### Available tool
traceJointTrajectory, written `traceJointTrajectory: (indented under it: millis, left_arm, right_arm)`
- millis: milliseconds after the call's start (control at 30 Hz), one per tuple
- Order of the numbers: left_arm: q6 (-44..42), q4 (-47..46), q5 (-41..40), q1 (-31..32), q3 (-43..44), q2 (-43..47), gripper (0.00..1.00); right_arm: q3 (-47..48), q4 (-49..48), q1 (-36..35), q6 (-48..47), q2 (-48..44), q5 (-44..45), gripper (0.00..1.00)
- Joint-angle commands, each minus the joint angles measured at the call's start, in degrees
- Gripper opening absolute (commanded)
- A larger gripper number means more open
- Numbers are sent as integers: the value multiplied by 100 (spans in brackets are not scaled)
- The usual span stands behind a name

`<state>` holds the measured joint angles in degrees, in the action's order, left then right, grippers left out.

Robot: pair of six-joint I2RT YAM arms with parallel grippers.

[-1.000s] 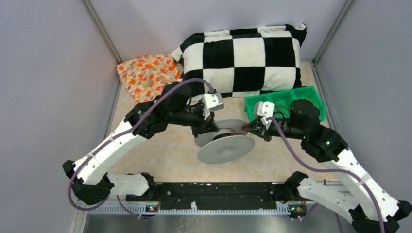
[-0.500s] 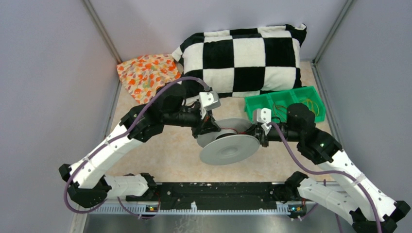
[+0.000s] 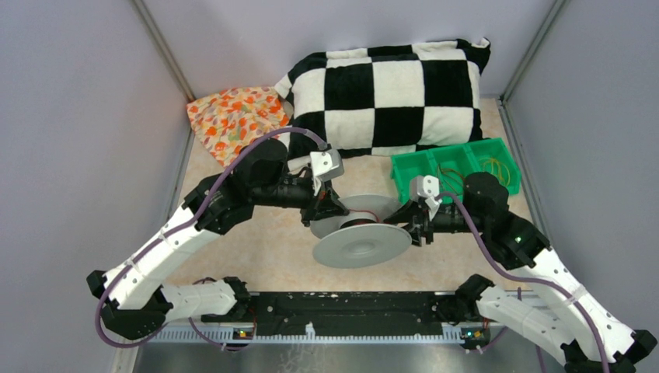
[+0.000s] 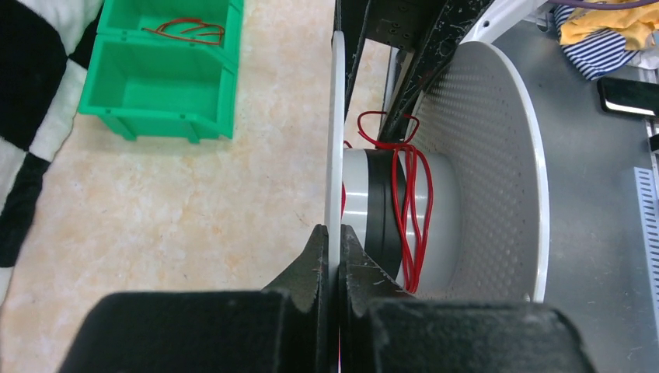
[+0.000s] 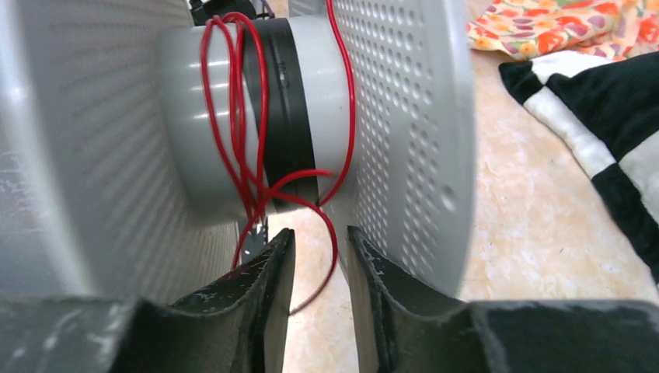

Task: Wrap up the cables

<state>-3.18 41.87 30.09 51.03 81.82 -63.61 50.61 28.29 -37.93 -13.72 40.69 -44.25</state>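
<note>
The grey spool point(image 3: 361, 242) hangs tilted above the floor between my two grippers. My left gripper point(image 3: 326, 211) is shut on the thin edge of its far flange point(image 4: 336, 140); the jaws pinch the flange at the gripper point(image 4: 335, 249). A red cable point(image 4: 409, 203) is looped several times round the hub beside a black band. My right gripper point(image 3: 413, 225) is at the spool's right side. In the right wrist view its jaws stand apart at the gripper point(image 5: 319, 252). A slack loop of the red cable point(image 5: 332, 249) hangs from the hub point(image 5: 194, 116) into the gap, unpinched.
A green bin point(image 3: 458, 167) behind the right arm holds more red point(image 4: 186, 31) and yellow cables point(image 3: 497, 167). A black-and-white checked pillow point(image 3: 396, 93) and an orange floral cloth point(image 3: 233, 116) lie at the back. Grey walls close in both sides.
The left arm has drawn a little to the left with the spool's flange in its jaws. The right gripper has shifted slightly down beside the spool, and the spool has tilted a little.
</note>
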Motion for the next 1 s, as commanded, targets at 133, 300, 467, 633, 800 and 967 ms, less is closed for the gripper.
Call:
traceJointTrajectory:
  millis: [133,300,467,633,800,967]
  left_arm:
    - [424,-952,40,-75,148,61,0]
    - [378,-932,48,-110,119,35,0]
    - [184,-784,39,-141,134,50,0]
    - [56,-584,113,-188,182,56,0]
    - [17,-475,66,-252,195,91,0]
    - [17,-425,216,-456,107,95,0]
  right_arm:
    - [-7,-308,-1,-83,-328,357,42]
    - [104,42,0,-262,-518,762,43]
    - [450,562,-1,-546,-625,1162,43]
    - [808,1094,0,-817,-642,1419,45]
    - [957,1454,1,-984,-728,1959,48]
    - [1047,1419,4,-809,-839,3534,62]
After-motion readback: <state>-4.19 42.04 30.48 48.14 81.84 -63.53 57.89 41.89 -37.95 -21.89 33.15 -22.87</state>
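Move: The right hand is between the spool's two flanges, fingers part open; the red cable's loose end loops about 2 cm to its left, roughly level in height and depth. The spool's hub is some 6 cm left, 1 cm back and 2 cm lower. The green box sits about 20 cm ahead, 18 cm to the right and 26 cm below. From the left hand, which pinches the far flange's rim, the cable's end is roughly 8 cm right, 1 cm back and 6 cm below. The right fingers, already loosened around the red cable's end, come clear of it and spread wider, from about a third to over half open. The hand eases up at first, then backs out of the gap between the flanges, about 6 cm to the right, rising a little and swinging forward, turning clockwise nearly 20 degrees. The left hand keeps its pinch on the flange, drifting about 1.5 cm forward. ##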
